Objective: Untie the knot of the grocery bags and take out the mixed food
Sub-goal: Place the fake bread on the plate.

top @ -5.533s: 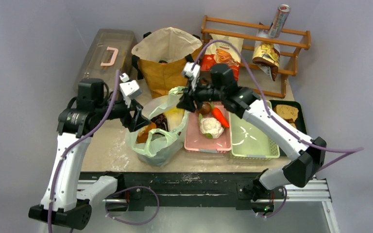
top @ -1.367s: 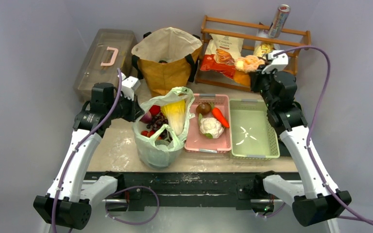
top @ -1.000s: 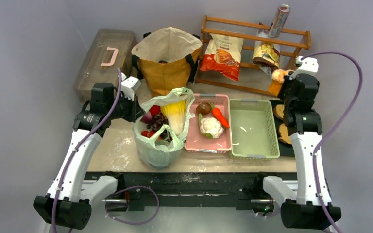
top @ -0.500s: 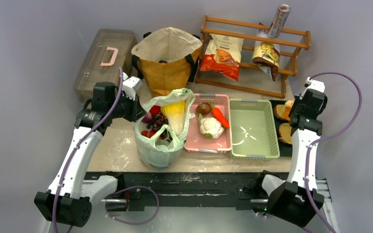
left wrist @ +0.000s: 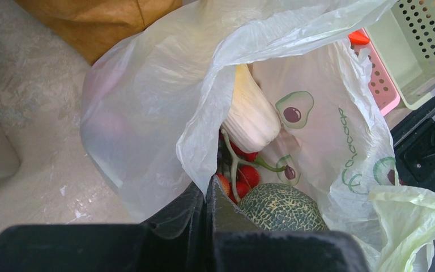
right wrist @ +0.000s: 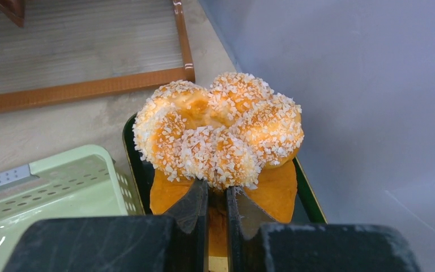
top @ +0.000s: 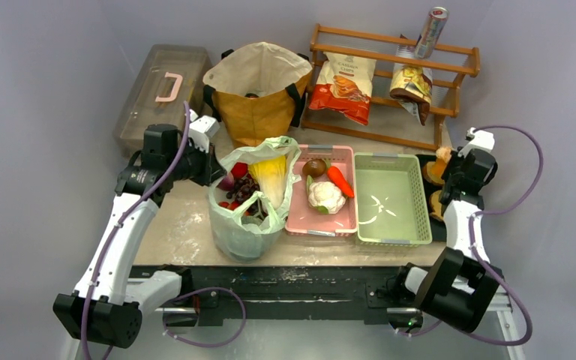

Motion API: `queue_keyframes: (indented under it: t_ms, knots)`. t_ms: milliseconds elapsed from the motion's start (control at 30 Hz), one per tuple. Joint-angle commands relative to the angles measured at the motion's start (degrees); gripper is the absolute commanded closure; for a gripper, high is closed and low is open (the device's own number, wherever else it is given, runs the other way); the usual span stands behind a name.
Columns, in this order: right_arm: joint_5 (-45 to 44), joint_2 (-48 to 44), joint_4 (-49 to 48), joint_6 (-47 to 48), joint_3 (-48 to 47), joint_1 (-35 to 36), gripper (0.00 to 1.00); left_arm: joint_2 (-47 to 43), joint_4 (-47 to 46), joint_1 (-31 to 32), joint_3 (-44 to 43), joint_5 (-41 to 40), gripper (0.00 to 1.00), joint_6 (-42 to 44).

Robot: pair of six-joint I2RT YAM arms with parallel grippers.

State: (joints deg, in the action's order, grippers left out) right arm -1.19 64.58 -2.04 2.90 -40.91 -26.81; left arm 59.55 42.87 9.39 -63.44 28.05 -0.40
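The pale-green plastic bag [top: 244, 229] stands with its mouth open at the table's front; no knot shows. My left gripper [top: 214, 166] is shut on the bag's left rim [left wrist: 204, 141], pinching the film between its fingertips. Inside lie a yellow-white cabbage [top: 270, 178], dark grapes [top: 244, 187], red fruits [left wrist: 243, 175] and a green melon [left wrist: 280, 207]. The mustard tote [top: 259, 90] stands open behind it. My right gripper [right wrist: 217, 190] is shut on a sugar-crusted bun [right wrist: 221, 127], held low over the dark tray [right wrist: 137, 170] at the far right.
A pink basket [top: 322, 223] with carrot, cauliflower and mushroom sits beside the bag, and a green basket [top: 390, 238] right of it. Bread slices [top: 436, 202] lie in the dark tray. The wooden rack [top: 390, 45] with chip bags and the lidded box [top: 161, 86] stand at the back.
My right arm has swung from the bag's mouth to the far right with the bun and come down over the dark tray. The left gripper has closed on the rim.
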Motion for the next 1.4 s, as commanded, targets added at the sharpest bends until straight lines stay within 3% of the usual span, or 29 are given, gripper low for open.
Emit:
queue_keyframes:
  t_ms: [0, 267, 333, 533, 733, 867, 967, 1067, 1200, 1367]
  knots:
    - [3.2, 2.3, -16.2, 0.2, 2.7, -0.4, 1.0, 0.0, -0.9, -0.4, -3.3, -0.3, 1.0, 0.1]
    - [5.9, 6.9, -24.9, 2.3, 7.7, -0.9, 1.0, 0.1, -0.2, -0.4, -3.6, -1.5, 1.0, 2.3]
    - [5.1, 6.7, -24.7, 2.6, 8.7, -0.9, 0.84, 0.1, -0.2, -0.4, -3.6, -1.7, 1.0, 2.5]
    - [4.0, 3.9, -22.1, 3.5, 11.9, -1.4, 0.58, 0.1, -0.2, -0.4, -3.4, -1.4, 1.0, 2.6]
    - [4.1, -0.8, -14.8, 4.8, 13.1, -2.0, 0.24, 0.6, -0.2, -0.4, -4.0, -1.5, 1.0, 3.1]
    - [6.7, -5.8, -6.6, 6.6, 11.5, -2.0, 0.07, 0.7, -0.2, -0.5, -3.7, -1.3, 1.0, 2.9]
    - [9.6, -7.5, 6.8, 10.0, 7.3, -2.0, 0.01, 0.6, -0.3, -0.5, -3.5, -1.1, 1.0, 2.5]
    - [12.5, -7.5, 22.7, 14.6, 0.4, -2.1, 0.01, 0.6, -0.3, -0.5, -3.4, -1.0, 1.0, 2.3]
    - [19.6, -12.3, 36.3, 18.4, -6.0, -2.0, 0.01, 0.4, -1.0, -0.6, -2.5, -0.4, 1.0, 1.6]
    - [38.4, -15.6, 46.7, 19.0, -18.2, -1.7, 0.04, 0.4, -1.4, -0.6, -1.9, 0.2, 1.0, 1.3]
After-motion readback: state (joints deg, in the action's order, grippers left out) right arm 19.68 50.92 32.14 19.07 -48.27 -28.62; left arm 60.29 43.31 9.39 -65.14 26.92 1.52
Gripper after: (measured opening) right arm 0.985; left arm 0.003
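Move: The fake bread is already held in the right hand. The middle of the plate it goes to lies about 6 cm back of that hand, 3 cm to its right and 9 cm below. Of the two bread pieces already on the plate, the far one sits almost right beneath the hand and the near one some 9 cm farther back. The green basket's middle is about 13 cm left and 7 cm back. From the left hand, the plate is roughly 68 cm to the right. The fake bread is lowered about 5 cm, with a slight push forward, onto the plate's far half by the right hand, whose fingers then spread wide and let go of it. As they open, the hand draws back some 8 cm, then swings left towards the green basket, rising and turning counter-clockwise. ##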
